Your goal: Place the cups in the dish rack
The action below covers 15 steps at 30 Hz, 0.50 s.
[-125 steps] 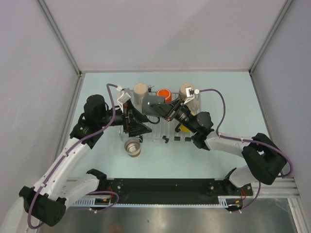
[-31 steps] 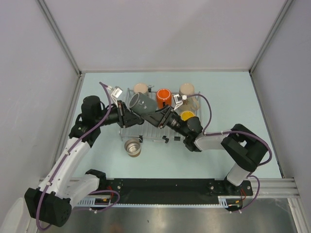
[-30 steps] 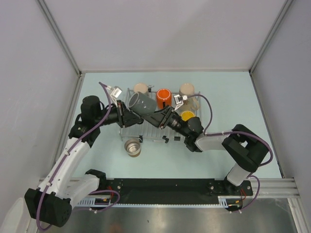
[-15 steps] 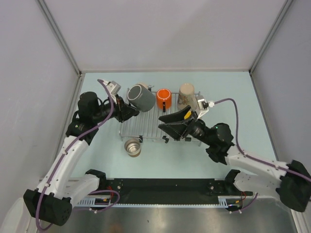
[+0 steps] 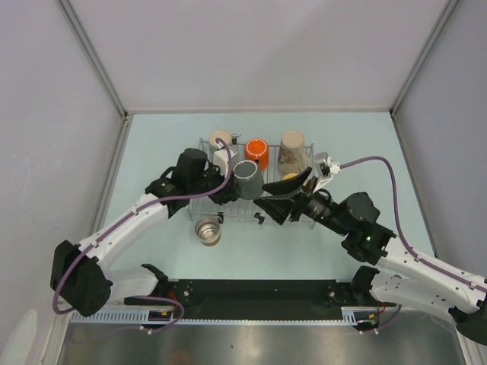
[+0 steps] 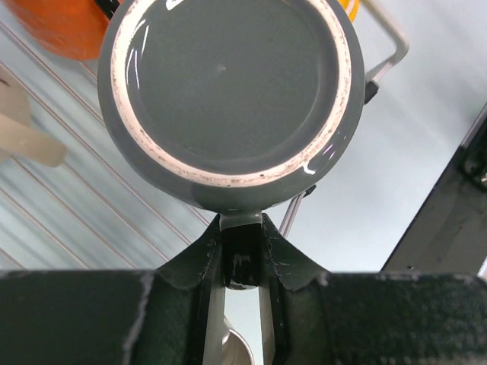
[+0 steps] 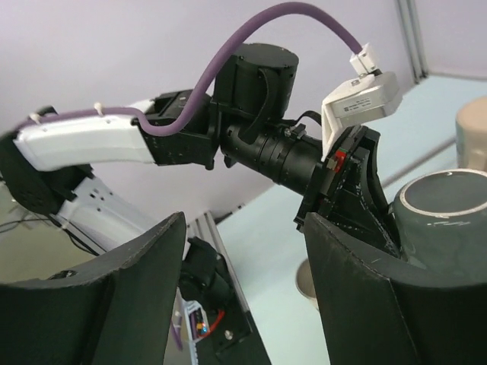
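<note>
My left gripper (image 5: 233,187) (image 6: 243,230) is shut on the handle of the dark grey mug (image 5: 247,178) (image 6: 228,91) (image 7: 449,209). The mug is base up over the middle of the dish rack (image 5: 221,207) (image 6: 91,198). My right gripper (image 5: 275,199) (image 7: 243,289) stands open and empty just right of that mug. On the rack's far side are a beige mug (image 5: 221,140), an orange mug (image 5: 257,150) (image 6: 61,30) and a second beige mug (image 5: 291,151) (image 7: 473,129). A yellow mug (image 5: 292,177) shows partly behind my right fingers. The steel cup (image 5: 207,230) (image 7: 307,283) stands on the table in front of the rack.
The rack sits mid-table on the pale blue surface (image 5: 365,160). Grey walls close the left, right and far sides. The black base rail (image 5: 259,293) runs along the near edge. The two arms nearly meet over the rack's front half.
My left gripper has taken the dark grey mug from my right one, base up. My right gripper has opened and moved away from it.
</note>
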Motion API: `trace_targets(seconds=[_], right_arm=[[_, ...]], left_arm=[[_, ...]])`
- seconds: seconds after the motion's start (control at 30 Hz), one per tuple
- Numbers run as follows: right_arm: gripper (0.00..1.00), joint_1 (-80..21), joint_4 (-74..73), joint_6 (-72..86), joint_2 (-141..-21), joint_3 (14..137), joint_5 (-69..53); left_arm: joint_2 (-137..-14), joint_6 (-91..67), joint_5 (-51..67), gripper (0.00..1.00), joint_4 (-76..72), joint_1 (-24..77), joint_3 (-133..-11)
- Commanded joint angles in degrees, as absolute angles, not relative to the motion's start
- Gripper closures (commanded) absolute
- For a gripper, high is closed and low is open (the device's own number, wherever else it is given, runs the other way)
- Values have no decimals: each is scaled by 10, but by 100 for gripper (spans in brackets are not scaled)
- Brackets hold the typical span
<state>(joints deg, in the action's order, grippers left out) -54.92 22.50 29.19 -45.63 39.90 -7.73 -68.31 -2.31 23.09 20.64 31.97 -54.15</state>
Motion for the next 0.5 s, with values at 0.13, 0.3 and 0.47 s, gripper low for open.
trace_targets(seconds=[0.13,0.3,0.47], right_arm=[[33,-529,174,269,-476,417,-85],[33,-513,189,272,-458,391,-91],[33,-505,197,280,-461,379,-98]], left_arm=[[-744,-1,175,100,114,354,-559],[-790,-2,166,99,89,366,-560],[-832,15,163,100,69,375,-564]])
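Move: The left hand already pinches the dark cup by its handle. The free front spot in the dish rack is roughly 6 cm ahead, 8 cm right and 11 cm below. The orange cup is some 18 cm ahead and 7 cm right, the yellow cup 10 cm ahead and 18 cm right, both about 10 cm lower. From the empty right hand, that spot is about 14 cm ahead, 4 cm left and 29 cm down. Left lowers the handle-pinched dark cup about 7 cm towards the rack, drifting right; open right hand sinks too. ##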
